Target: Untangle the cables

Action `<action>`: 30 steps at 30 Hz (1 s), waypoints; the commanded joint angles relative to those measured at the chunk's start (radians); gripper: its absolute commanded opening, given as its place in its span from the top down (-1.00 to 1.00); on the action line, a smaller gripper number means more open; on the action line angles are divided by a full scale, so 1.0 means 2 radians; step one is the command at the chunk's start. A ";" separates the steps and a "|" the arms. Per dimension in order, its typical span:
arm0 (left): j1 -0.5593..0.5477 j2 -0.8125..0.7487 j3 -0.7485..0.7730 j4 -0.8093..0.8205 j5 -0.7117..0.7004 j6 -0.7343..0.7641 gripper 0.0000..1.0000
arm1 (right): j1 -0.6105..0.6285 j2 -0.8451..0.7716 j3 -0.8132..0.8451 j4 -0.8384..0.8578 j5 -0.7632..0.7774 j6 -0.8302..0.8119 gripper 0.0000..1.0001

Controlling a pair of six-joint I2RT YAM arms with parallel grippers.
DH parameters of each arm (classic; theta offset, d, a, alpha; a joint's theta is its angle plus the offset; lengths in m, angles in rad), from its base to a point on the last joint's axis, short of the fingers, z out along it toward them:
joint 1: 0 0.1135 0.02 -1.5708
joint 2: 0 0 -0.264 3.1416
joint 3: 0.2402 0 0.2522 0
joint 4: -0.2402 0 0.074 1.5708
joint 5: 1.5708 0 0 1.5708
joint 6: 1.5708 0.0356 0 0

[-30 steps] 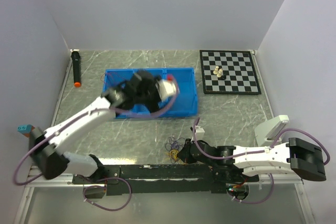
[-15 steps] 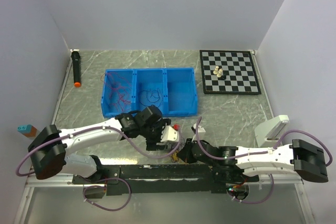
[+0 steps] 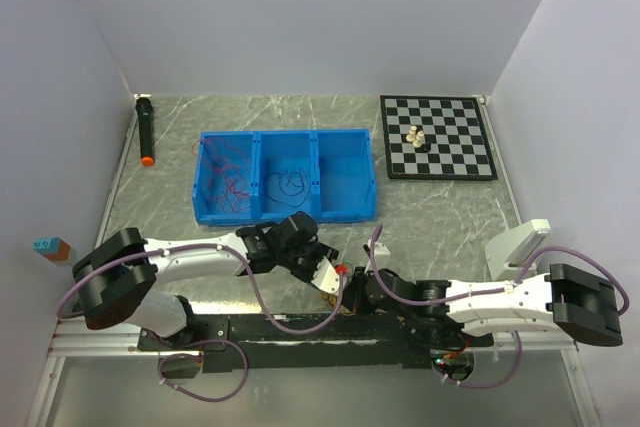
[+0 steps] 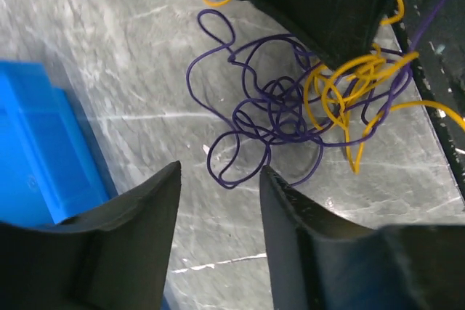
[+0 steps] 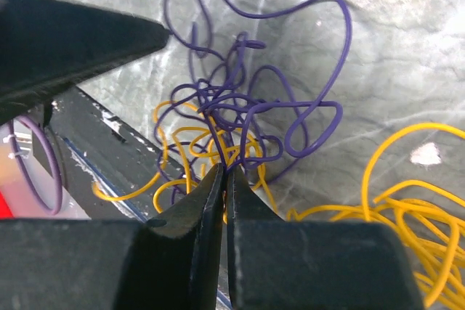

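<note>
The cables, a small tangle of thin purple wire (image 4: pixel 269 110) and yellow wire (image 4: pixel 347 91), lie on the marble table by the near black rail. My right gripper (image 5: pixel 224 170) is shut on strands at the middle of the tangle, where purple (image 5: pixel 247 96) and yellow (image 5: pixel 407 208) cross. My left gripper (image 4: pixel 218 179) is open and empty, just above the table beside the purple loops. In the top view both grippers meet, left (image 3: pixel 328 273) and right (image 3: pixel 350 292), and they hide the tangle. Red wires (image 3: pixel 222 175) and a dark wire (image 3: pixel 288 183) lie in the blue bin (image 3: pixel 287 133).
A chessboard (image 3: pixel 455 162) with a few pieces (image 3: pixel 416 137) is at the back right. A black marker with an orange tip (image 3: pixel 146 130) lies at the back left. A white block (image 3: pixel 520 242) is at the right edge, and a small blue-brown block (image 3: pixel 48 246) at the left.
My left arm swung from over the blue bin back to the near edge and now sits open beside the tangle. Red wires now show in the bin. The right arm stayed put.
</note>
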 commanded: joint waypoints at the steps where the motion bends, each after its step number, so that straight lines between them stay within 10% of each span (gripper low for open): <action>1: -0.011 -0.004 -0.004 0.012 0.034 0.076 0.10 | -0.006 -0.007 -0.016 0.018 -0.002 0.005 0.84; 21: -0.019 0.026 -0.015 0.028 0.029 0.162 0.32 | -0.019 -0.019 -0.022 0.017 -0.008 0.001 0.87; 26: -0.025 0.017 -0.010 0.018 0.016 0.151 0.94 | -0.025 -0.024 -0.021 0.014 -0.010 -0.004 0.87; 30: -0.025 -0.009 0.019 -0.021 -0.022 0.098 0.99 | -0.028 -0.026 -0.019 0.008 -0.009 -0.007 0.87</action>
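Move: The purple cable's nearest loops lie only about 1 cm back and 1 cm right of the left hand, some 3 cm below it. The yellow cable's knot in the same tangle is about 6 cm back and 4 cm right of that hand, 4 cm below; the blue tray's middle is roughly 18 cm ahead and 9 cm left. From the right hand, already shut on the tangle, those purple loops are about 6 cm ahead and 4 cm left, at about its height. Sink the left gripper some 2.5 cm onto the outer loops of the purple cable, easing back about 1 cm and turning the wrist some 15 degrees clockwise. Bring the half-open fingers in a little on the way, then snap them shut at the bottom to pinch a purple strand with the tips. Keep the right gripper closed on the tangle, almost still. ##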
